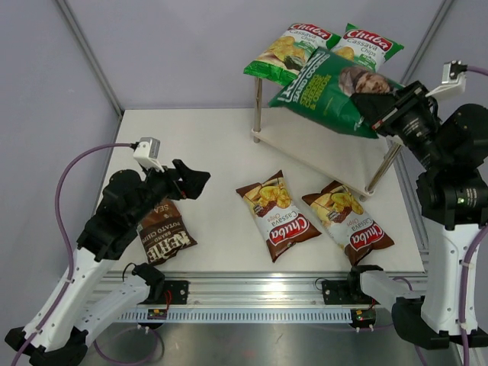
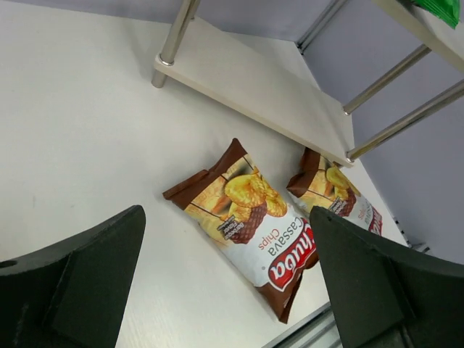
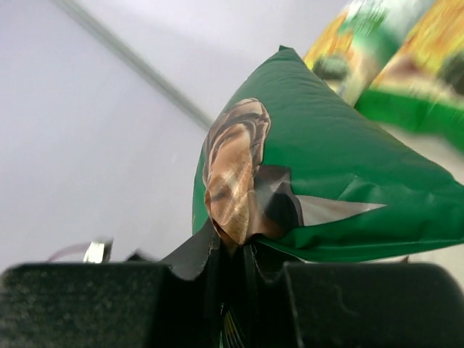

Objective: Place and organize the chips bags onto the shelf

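Note:
My right gripper [image 1: 381, 116] is shut on the dark green chips bag with a man's portrait [image 1: 332, 90], holding it in the air at the level of the shelf's top board. In the right wrist view that bag [image 3: 333, 174] fills the space above the shut gripper [image 3: 243, 279]. Two green Chuba bags [image 1: 290, 46] [image 1: 371, 47] lie on the top board. Two brown-red Chuba bags [image 1: 277, 216] [image 1: 348, 221] lie flat on the table. My left gripper [image 1: 197, 185] is open and holds nothing, hovering above the table left of them. The dark brown Kettle bag [image 1: 164, 238] lies partly under the left arm.
The shelf's lower board [image 1: 320, 149] is bare, with metal posts [image 1: 258, 107] at its corners. From the left wrist, the nearer brown-red bag [image 2: 250, 217] lies ahead between the open fingers [image 2: 87, 283], the other bag [image 2: 337, 192] and the lower board [image 2: 246, 87] beyond it.

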Tool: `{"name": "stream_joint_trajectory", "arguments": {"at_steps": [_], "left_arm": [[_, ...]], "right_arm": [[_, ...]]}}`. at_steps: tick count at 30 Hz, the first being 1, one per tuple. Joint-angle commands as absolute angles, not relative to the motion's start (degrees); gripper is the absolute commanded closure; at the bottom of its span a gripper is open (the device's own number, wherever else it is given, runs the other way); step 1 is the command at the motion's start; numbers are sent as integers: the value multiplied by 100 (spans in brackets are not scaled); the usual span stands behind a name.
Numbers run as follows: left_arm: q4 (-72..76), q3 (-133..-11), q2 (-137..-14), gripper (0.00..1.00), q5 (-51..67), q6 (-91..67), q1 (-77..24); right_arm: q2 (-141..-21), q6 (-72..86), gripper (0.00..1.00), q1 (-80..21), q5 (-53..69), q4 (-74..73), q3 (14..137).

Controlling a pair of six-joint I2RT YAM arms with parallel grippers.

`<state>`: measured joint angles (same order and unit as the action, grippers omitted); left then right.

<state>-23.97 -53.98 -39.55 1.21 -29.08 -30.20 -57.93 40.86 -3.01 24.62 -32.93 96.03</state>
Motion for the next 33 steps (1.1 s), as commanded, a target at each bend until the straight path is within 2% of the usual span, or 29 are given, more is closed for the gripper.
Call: {"name": "stream_joint_trajectory", "arguments": {"at_steps": [1,5,10,16,19,25,33], "left_arm": [[-3277,-5976,-3867,1,121,-2286,-3015],[-3927,-6266,-3832,1,334,-1908,-3023],[-4131,-6047,-3604,1,98,-1503,-3015],[-3991,-5451,-3489,1,26,-1380,-3015],[-3815,-5152,-3437,1,26,-1406,-3015],[-3736,-5001,-3366,1,26,-1398,-3015],[-3744,-4896,-3156,1,18,-1406,-3015]], "right_arm": [[-6343,3930,89,-282,1207,-3102,10466],[-6565,4007,89,139,72,-3129,10994],[-6566,4192,89,729,-1343,-3006,10960],[-6320,4394,90,896,-2872,-2594,10434],[-6109,4561,91,905,-3636,-2076,9767],[-6108,5114,92,905,-3745,-1398,8922],[-6293,5906,91,809,-3700,-1336,8262]]}}
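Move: I hold the green bag in my right hand. The free right part of the top shelf is about 13 cm ahead, 15 to the right and 18 below. The nearer green-white Chuba bag is roughly 24 cm ahead, 3 right, its neighbour 28 ahead and 13 left, both some 15 below. From my empty left hand the waffle bag is about 4 cm back, 13 left, 30 down, and the left brown Chuba bag level ahead, 24 right, 30 down. Keeping my pinch on the green bag's edge, I carry it with my right hand up and forward a little, then sweep it some 23 cm right to the top shelf's right end, swinging the wrist about 70 degrees clockwise, and finish forward and down. My left hand, fingers staying open, sinks about 7 cm towards the waffle bag, easing back and left with its left side rolling up some 20 degrees. ##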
